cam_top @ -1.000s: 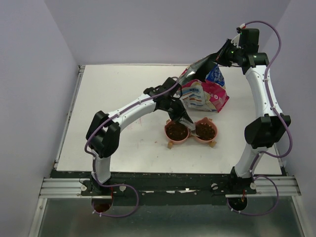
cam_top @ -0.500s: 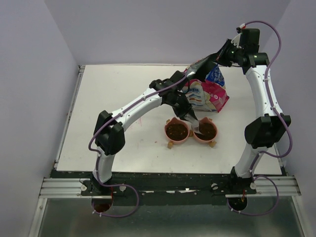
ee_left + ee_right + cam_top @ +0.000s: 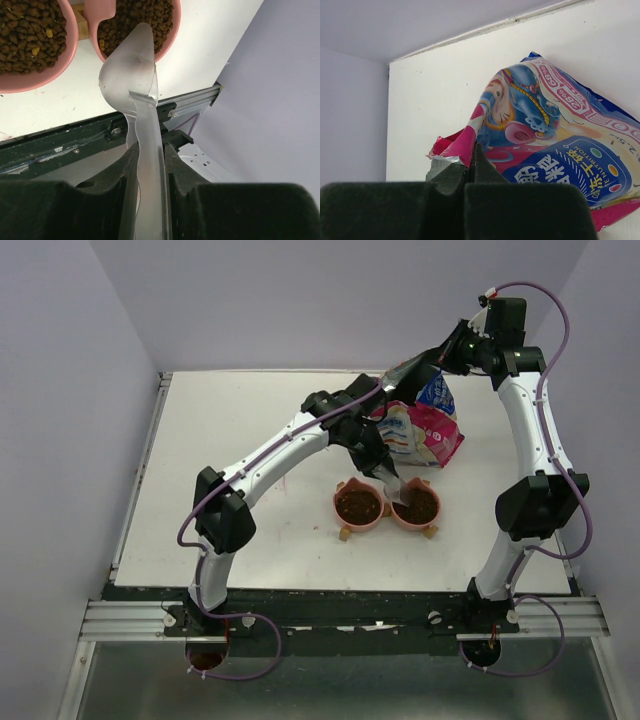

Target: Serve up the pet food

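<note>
Dark brown pet food point(image 3: 27, 30) fills both cups of the twin pink bowl point(image 3: 385, 514), and more pet food point(image 3: 135, 15) lies in the right cup. My left gripper point(image 3: 149, 150) is shut on the handle of a clear plastic scoop point(image 3: 131, 70), whose blade hangs over the rim of the right cup with no kibble showing on it. From above, the left gripper point(image 3: 383, 468) sits just behind the bowls. My right gripper point(image 3: 471, 155) is shut on the torn top edge of the printed bag point(image 3: 555, 150), holding it up at the back right point(image 3: 447, 352).
The bag point(image 3: 420, 430) stands right behind the bowls, close to my left arm's wrist. The table's black front edge point(image 3: 60, 145) and metal rail lie just beyond the bowls in the left wrist view. Purple walls enclose the white table point(image 3: 230, 440).
My left arm has risen a little, lifting the scoop at the right cup. The right arm and the bag have stayed still.
</note>
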Available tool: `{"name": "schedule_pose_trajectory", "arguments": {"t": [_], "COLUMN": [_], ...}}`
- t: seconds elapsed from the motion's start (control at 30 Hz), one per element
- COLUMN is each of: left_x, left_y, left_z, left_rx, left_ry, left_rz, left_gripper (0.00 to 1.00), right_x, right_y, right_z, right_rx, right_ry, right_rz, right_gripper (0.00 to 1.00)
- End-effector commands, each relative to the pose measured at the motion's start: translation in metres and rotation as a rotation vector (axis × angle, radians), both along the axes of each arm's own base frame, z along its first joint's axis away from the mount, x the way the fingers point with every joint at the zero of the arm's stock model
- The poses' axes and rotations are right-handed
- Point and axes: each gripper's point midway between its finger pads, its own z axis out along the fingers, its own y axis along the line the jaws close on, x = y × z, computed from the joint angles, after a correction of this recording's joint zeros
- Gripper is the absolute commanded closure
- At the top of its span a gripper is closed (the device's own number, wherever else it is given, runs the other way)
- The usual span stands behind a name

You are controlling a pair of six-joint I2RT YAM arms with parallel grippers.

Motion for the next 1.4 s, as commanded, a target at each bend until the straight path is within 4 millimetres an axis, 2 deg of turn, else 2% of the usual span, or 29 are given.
{"name": "schedule_pose_trajectory", "arguments": {"t": [0.0, 0.1, 0.23, 0.43, 0.57, 0.73, 0.87, 0.97, 1.03, 1.17, 1.3, 1.37], "left_x": [-0.01, -0.005, -0.002, -0.007, -0.012, -0.017, -0.026, -0.024, -0.015, 0.001, 0.025, 0.032], "left_y": [0.016, 0.014, 0.012, 0.012, 0.025, 0.039, 0.057, 0.089, 0.12, 0.197, 0.291, 0.318], "left_z": [-0.009, 0.001, 0.005, 0.021, 0.037, 0.071, 0.085, 0.099, 0.093, 0.063, 0.03, 0.016], "left_rx": [0.09, 0.077, 0.066, -0.003, -0.036, -0.173, -0.273, -0.349, -0.352, -0.277, -0.002, 0.036], "left_ry": [0.021, -0.023, -0.042, -0.07, -0.101, -0.148, -0.174, -0.26, -0.309, -0.409, -0.64, -0.679], "left_rz": [0.018, 0.019, -0.002, -0.036, -0.032, -0.015, -0.006, 0.07, 0.157, 0.343, 0.475, 0.511], "left_gripper": [1.0, 1.0, 1.0, 1.0, 1.0, 1.0, 1.0, 1.0, 1.0, 1.0, 1.0, 1.0], "right_x": [0.003, 0.002, 0.002, 0.0, -0.002, -0.001, -0.002, -0.002, -0.002, -0.001, 0.001, 0.002], "right_y": [0.014, 0.013, 0.013, 0.012, 0.01, 0.01, 0.01, 0.01, 0.01, 0.012, 0.016, 0.018], "right_z": [0.083, 0.086, 0.087, 0.085, 0.084, 0.086, 0.088, 0.088, 0.088, 0.088, 0.094, 0.093], "right_rx": [0.069, 0.066, 0.065, 0.06, 0.05, 0.056, 0.058, 0.058, 0.058, 0.071, 0.106, 0.121], "right_ry": [-0.264, -0.27, -0.272, -0.269, -0.267, -0.271, -0.272, -0.271, -0.271, -0.264, -0.269, -0.262], "right_rz": [0.078, 0.077, 0.075, 0.07, 0.066, 0.066, 0.065, 0.063, 0.065, 0.068, 0.078, 0.08], "right_gripper": [1.0, 1.0, 1.0, 1.0, 1.0, 1.0, 1.0, 1.0, 1.0, 0.99, 1.0, 1.0]}}
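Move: The left hand, already holding the spoon with its scoop end over the right bowl's left side, has the pink-smeared patch of bare table about 23 cm to its left, 8 cm ahead and 22 cm below. The right bowl is roughly 9 cm to its right and 1 cm ahead, the left bowl 4 cm left and 1 cm ahead, both some 20 cm down; the food bag is about 16 cm ahead and 8 cm right. From the right hand, the smears lie about 35 cm left, 16 cm back and 32 cm down. After lingering over the right bowl with hardly more than a centimetre of drift, the left hand keeps its grip on the spoon and lifts away, rising about 7 cm while easing slightly back and left. It then sweeps quickly left, about 26 cm in all, past the left bowl and over the open table by the pink smears, dipping a few centimetres and coming forward again at the end while the wrist turns some 35 degrees, swinging the fingers from right-and-down round towards forward. ##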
